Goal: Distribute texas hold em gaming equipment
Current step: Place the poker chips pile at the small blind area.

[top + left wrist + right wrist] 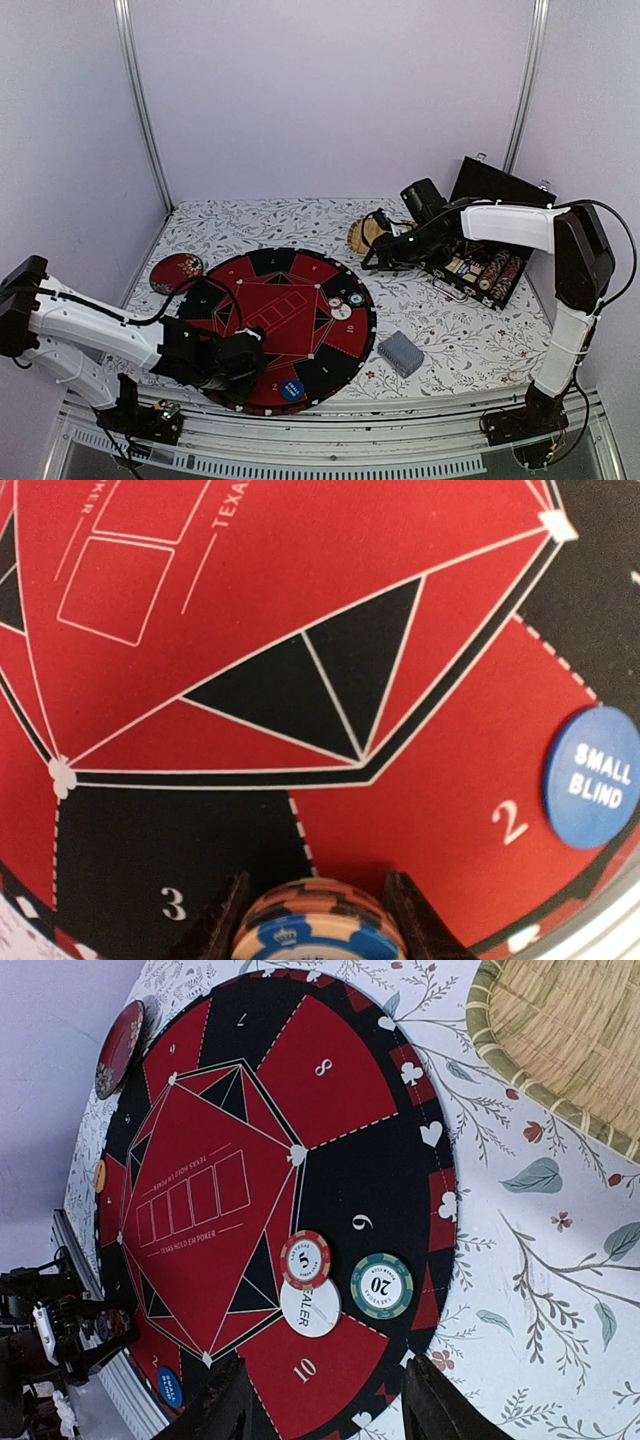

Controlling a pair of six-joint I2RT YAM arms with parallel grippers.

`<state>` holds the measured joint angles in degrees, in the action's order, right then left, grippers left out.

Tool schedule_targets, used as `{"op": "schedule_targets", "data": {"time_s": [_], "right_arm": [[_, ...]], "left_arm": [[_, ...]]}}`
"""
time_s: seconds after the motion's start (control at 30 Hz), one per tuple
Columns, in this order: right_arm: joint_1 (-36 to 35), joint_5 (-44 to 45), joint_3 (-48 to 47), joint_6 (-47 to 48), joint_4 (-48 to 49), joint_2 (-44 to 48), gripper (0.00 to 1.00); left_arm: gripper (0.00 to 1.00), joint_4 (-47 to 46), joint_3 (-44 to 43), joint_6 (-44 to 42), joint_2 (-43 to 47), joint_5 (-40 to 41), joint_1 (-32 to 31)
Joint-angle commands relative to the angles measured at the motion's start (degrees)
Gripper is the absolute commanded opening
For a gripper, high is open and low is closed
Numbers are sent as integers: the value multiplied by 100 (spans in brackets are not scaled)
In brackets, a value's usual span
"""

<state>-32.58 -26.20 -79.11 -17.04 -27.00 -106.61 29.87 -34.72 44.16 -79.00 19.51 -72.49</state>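
A round red-and-black poker mat lies mid-table. My left gripper hovers low over the mat's near edge by seats 2 and 3, shut on a stack of orange and blue poker chips. A blue small blind button lies just to its right. My right gripper is open and holds nothing, up above the mat's far right side. Below it lie a red chip, a white dealer button and a green chip. A grey-blue card deck rests off the mat's right edge.
An open black chip case with rows of chips stands at the right rear. The woven straw tray sits behind the mat, partly hidden by the right arm. A small red patterned dish lies at the mat's far left edge.
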Motion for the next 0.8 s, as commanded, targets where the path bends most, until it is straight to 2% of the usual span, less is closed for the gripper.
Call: {"op": "schedule_targets", "data": {"time_s": [0.0, 0.07, 0.3, 0.37, 0.5, 0.77], "right_arm": [[-32, 28, -78, 51, -57, -20, 53], [-29, 22, -78, 51, -59, -3, 53], [-29, 13, -48, 60, -60, 32, 53], [-30, 14, -43, 60, -75, 20, 53], [-68, 103, -34, 60, -95, 10, 53], [-288, 432, -263, 85, -279, -186, 53]], "left_arm": [[15, -177, 8, 866, -211, 668, -434], [15, -24, -97, 1093, -331, 796, -553], [19, -104, 91, 1370, -410, 391, -662], [27, -151, 186, 1372, -254, 267, -670], [48, -316, 401, 1411, 16, 156, -670], [68, -206, 330, 1267, -94, 106, -660]]}}
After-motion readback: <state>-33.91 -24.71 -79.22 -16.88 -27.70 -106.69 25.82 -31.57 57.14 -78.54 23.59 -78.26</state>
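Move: The mat spot for the chip pile in the left fingers, near the rim on the line between segments 3 and 2, is about 1 cm back, 1 cm right and 1 cm below that hand. The small blind button lies some 10 cm right and 1 cm back, the printed 3 about 4 cm left and 2 cm ahead, both 2 cm lower. From the right hand, the spot is roughly 23 cm back, 24 cm left and 12 cm down. The chip pile, still pinched at first in the left fingers, is eased back about 1 cm and slightly down onto the mat, while the hand turns some 5 to 10 degrees counter-clockwise and its left side dips a little. Then the fingers spread to either side of the pile and let go, the hand drawing back only barely. ##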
